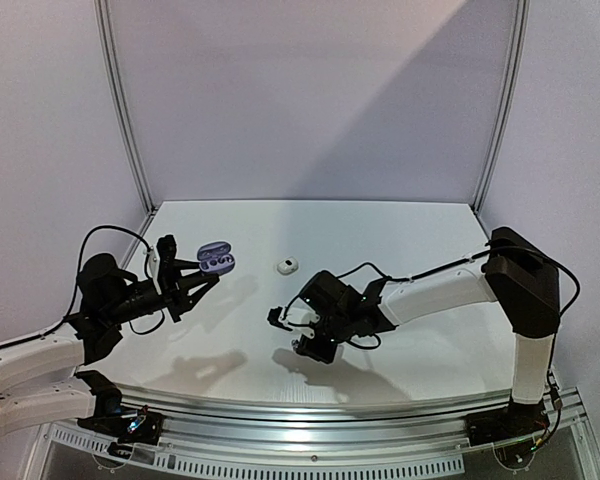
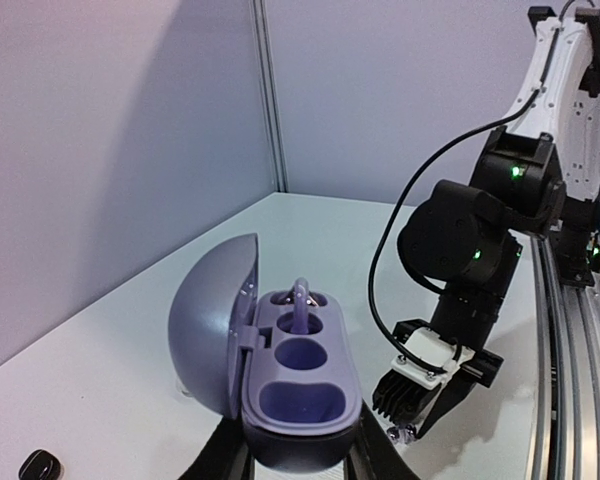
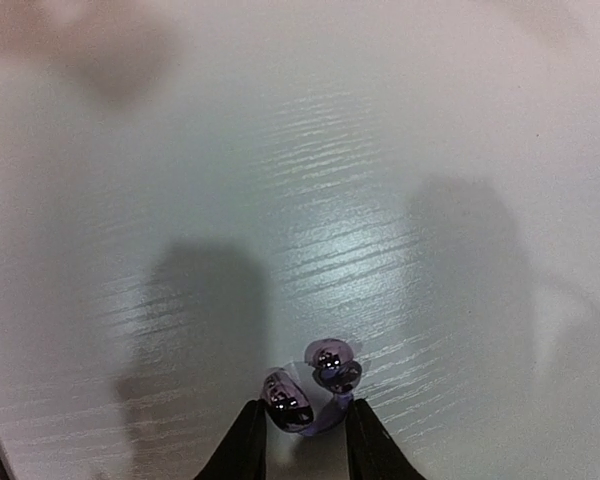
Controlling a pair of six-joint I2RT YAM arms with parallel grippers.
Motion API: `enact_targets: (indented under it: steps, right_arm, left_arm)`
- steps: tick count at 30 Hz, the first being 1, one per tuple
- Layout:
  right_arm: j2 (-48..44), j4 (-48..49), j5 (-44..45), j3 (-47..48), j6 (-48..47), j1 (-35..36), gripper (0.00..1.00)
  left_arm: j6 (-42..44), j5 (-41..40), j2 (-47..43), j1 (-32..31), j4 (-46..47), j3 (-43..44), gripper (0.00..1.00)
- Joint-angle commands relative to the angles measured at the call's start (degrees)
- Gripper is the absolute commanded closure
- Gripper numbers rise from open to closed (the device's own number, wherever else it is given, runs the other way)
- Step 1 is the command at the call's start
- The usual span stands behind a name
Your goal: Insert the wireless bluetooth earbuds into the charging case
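My left gripper [image 1: 195, 280] [image 2: 295, 455] is shut on the purple charging case [image 1: 216, 260] [image 2: 300, 385] and holds it above the table, lid open to the back. One purple earbud [image 2: 301, 300] sits in the case's far slot; the near slot shows as a hollow. My right gripper [image 1: 302, 348] [image 3: 305, 420] points down at the table. Its fingertips [image 3: 248, 435] are on both sides of a second purple clip-shaped earbud [image 3: 320, 385] with shiny ends. In the left wrist view that earbud [image 2: 400, 432] glints under the right fingers.
A small white object [image 1: 286, 265] lies on the table between the two arms, farther back. A small glossy black object [image 2: 42, 465] lies on the table below and left of the held case. A metal rail [image 1: 330, 415] runs along the near edge.
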Motion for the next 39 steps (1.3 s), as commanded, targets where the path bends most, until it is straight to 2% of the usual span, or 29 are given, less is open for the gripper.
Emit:
enact_targets:
  steps: [1,8,13,25,34,39]
  right_arm:
    - [1.89,-2.31,-0.82,0.62,0.26,0.36,0.70]
    - [-2.59,-2.30,-2.87,-0.52,3.64,0.23,0.59]
    - [-2.64,-2.42,-3.07,-0.78,1.04,-0.21,0.51]
    - [3.52,-1.64,-5.71,2.40,-1.80,-1.21,0.51]
    - [4.40,-1.85,-6.70,3.45,-1.36,-1.70,0.52]
    - [1.03,-2.64,-9.99,4.37,2.46,-2.51,0.51]
  left_arm:
    - [0.52,-0.16,0.18,0.39,0.19,-0.54,1.00]
    - [0.33,-0.20,0.24,0.39,0.47,-0.72,1.00]
    - [0.00,0.26,0.55,0.39,1.06,-0.81,1.00]
    - [0.27,-0.01,0.00,0.39,0.42,-0.54,1.00]
    - [0.43,-0.12,0.32,0.37,0.74,-0.72,1.00]
    - [0.71,-0.50,0.05,0.39,0.27,-0.72,1.00]
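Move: The earbud lies right at the right hand's fingertips, about 1 cm to the left of the grip point and 1 cm below it. The open purple case, held by the left hand, is some 16 cm left, 2 cm ahead and 22 cm above the right hand; the white case lies about 28 cm ahead and 4 cm left. From the left hand the earbud is roughly 15 cm to the right, level fore and aft, and 22 cm below. The right fingertips spread around the earbud, from about a quarter to half open, leaving clear space at the rear finger, with the front finger still close to its hook. Low over the table, the hand first eases back about 1 cm, then goes left some 1.5 cm and a little forward, with only a few degrees of tilt. The left hand keeps holding the purple case still. ##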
